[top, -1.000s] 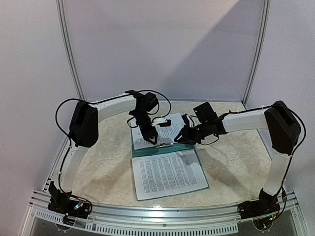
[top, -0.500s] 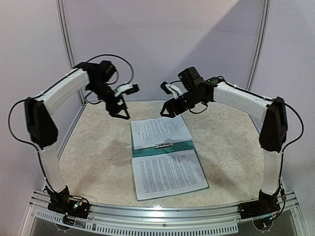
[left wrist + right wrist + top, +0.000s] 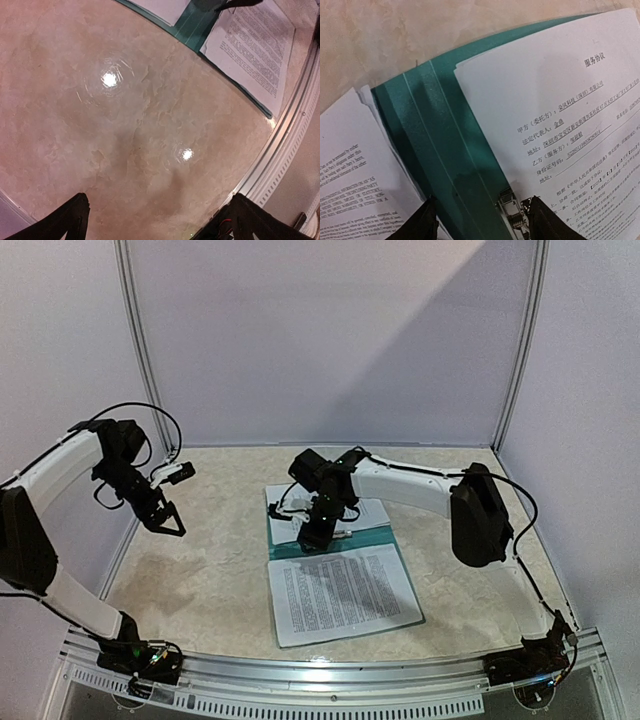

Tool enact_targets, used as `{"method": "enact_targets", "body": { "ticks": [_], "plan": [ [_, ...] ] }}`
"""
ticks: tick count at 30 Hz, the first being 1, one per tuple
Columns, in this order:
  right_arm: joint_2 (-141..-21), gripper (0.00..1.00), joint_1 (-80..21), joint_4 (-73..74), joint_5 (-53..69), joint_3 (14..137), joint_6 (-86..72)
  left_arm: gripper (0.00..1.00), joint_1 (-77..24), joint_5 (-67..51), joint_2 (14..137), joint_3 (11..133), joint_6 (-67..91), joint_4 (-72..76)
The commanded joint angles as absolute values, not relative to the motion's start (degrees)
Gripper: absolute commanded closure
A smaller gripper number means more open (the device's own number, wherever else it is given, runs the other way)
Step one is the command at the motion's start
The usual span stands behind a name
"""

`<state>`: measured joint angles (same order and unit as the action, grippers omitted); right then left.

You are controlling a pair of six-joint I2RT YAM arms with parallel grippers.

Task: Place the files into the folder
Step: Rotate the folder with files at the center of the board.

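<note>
The teal folder (image 3: pixel 368 538) lies open in the middle of the table. One printed file sheet (image 3: pixel 340 595) rests on its near half and another (image 3: pixel 373 514) on its far half. My right gripper (image 3: pixel 311 537) is open, low over the folder's spine. In the right wrist view its fingers straddle the teal spine (image 3: pixel 445 150), with the silver clip (image 3: pixel 510 207) beside the right finger (image 3: pixel 545 222) and a sheet on either side (image 3: pixel 560 110). My left gripper (image 3: pixel 166 521) is open and empty above bare table at the far left.
Walls close off the left, back and right of the table. A metal rail (image 3: pixel 330 668) runs along the near edge. The left wrist view shows marbled tabletop (image 3: pixel 150 125), with the folder (image 3: pixel 192 25) and a sheet (image 3: pixel 255 50) at the top.
My right gripper came from the back down onto the folder's spine. My left arm swung from the back out to the far left. The folder and sheets have not moved.
</note>
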<state>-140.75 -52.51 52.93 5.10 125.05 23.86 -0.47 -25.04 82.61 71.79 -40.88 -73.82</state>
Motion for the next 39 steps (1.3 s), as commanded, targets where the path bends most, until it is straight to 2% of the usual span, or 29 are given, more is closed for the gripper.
{"method": "enact_targets", "body": {
  "ticks": [1,6,21,30,36,39],
  "plan": [
    [-142.93,0.41,-51.6,52.47,0.47,127.9,25.63,0.0,-0.26,-25.06,78.31,67.38,-41.79,-72.13],
    [-142.98,0.54,-51.42,52.65,-2.61,128.12,27.57,0.0,-0.26,-23.81,75.3,63.63,-41.66,-71.0],
    [-146.8,0.56,-48.87,61.64,-1.24,128.32,27.39,0.0,-0.26,-23.73,74.07,60.75,-42.36,-70.8],
    [-148.52,0.73,-48.87,60.12,2.2,128.32,26.35,0.01,-0.26,-23.23,75.15,60.91,-42.41,-70.57],
    [-147.91,0.92,-48.44,59.28,4.49,128.32,22.43,0.01,-0.26,-22.98,75.45,62.12,-42.55,-70.82],
    [-146.55,0.98,-47.43,58.2,6.94,128.28,18.07,0.01,-0.26,-24.21,75.89,63.72,-42.05,-71.1]
  ]
}}
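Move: The folder's metal clip lies about 5 cm to the right of the right hand, 2 cm farther out and 3 cm below it. The open folder's near page stack is centred some 13 cm back and 7 cm to the right of that hand, and the far stack about 10 cm ahead and 3 cm to the right. From the left hand, clear of the folder, the clip is roughly 37 cm to the right, 9 cm ahead and 14 cm lower. The right hand, low over the spine, goes about 3 cm forward, then some 4 cm to the right along the spine and 2 cm down onto the metal clip, its fingers closing in two stages from well open to nearly shut around the clip, the wrist barely turning as the folder swings round. The left hand, wide open and empty, eases back about 3.5 cm and sinks 2 cm beside the folder without touching it. ##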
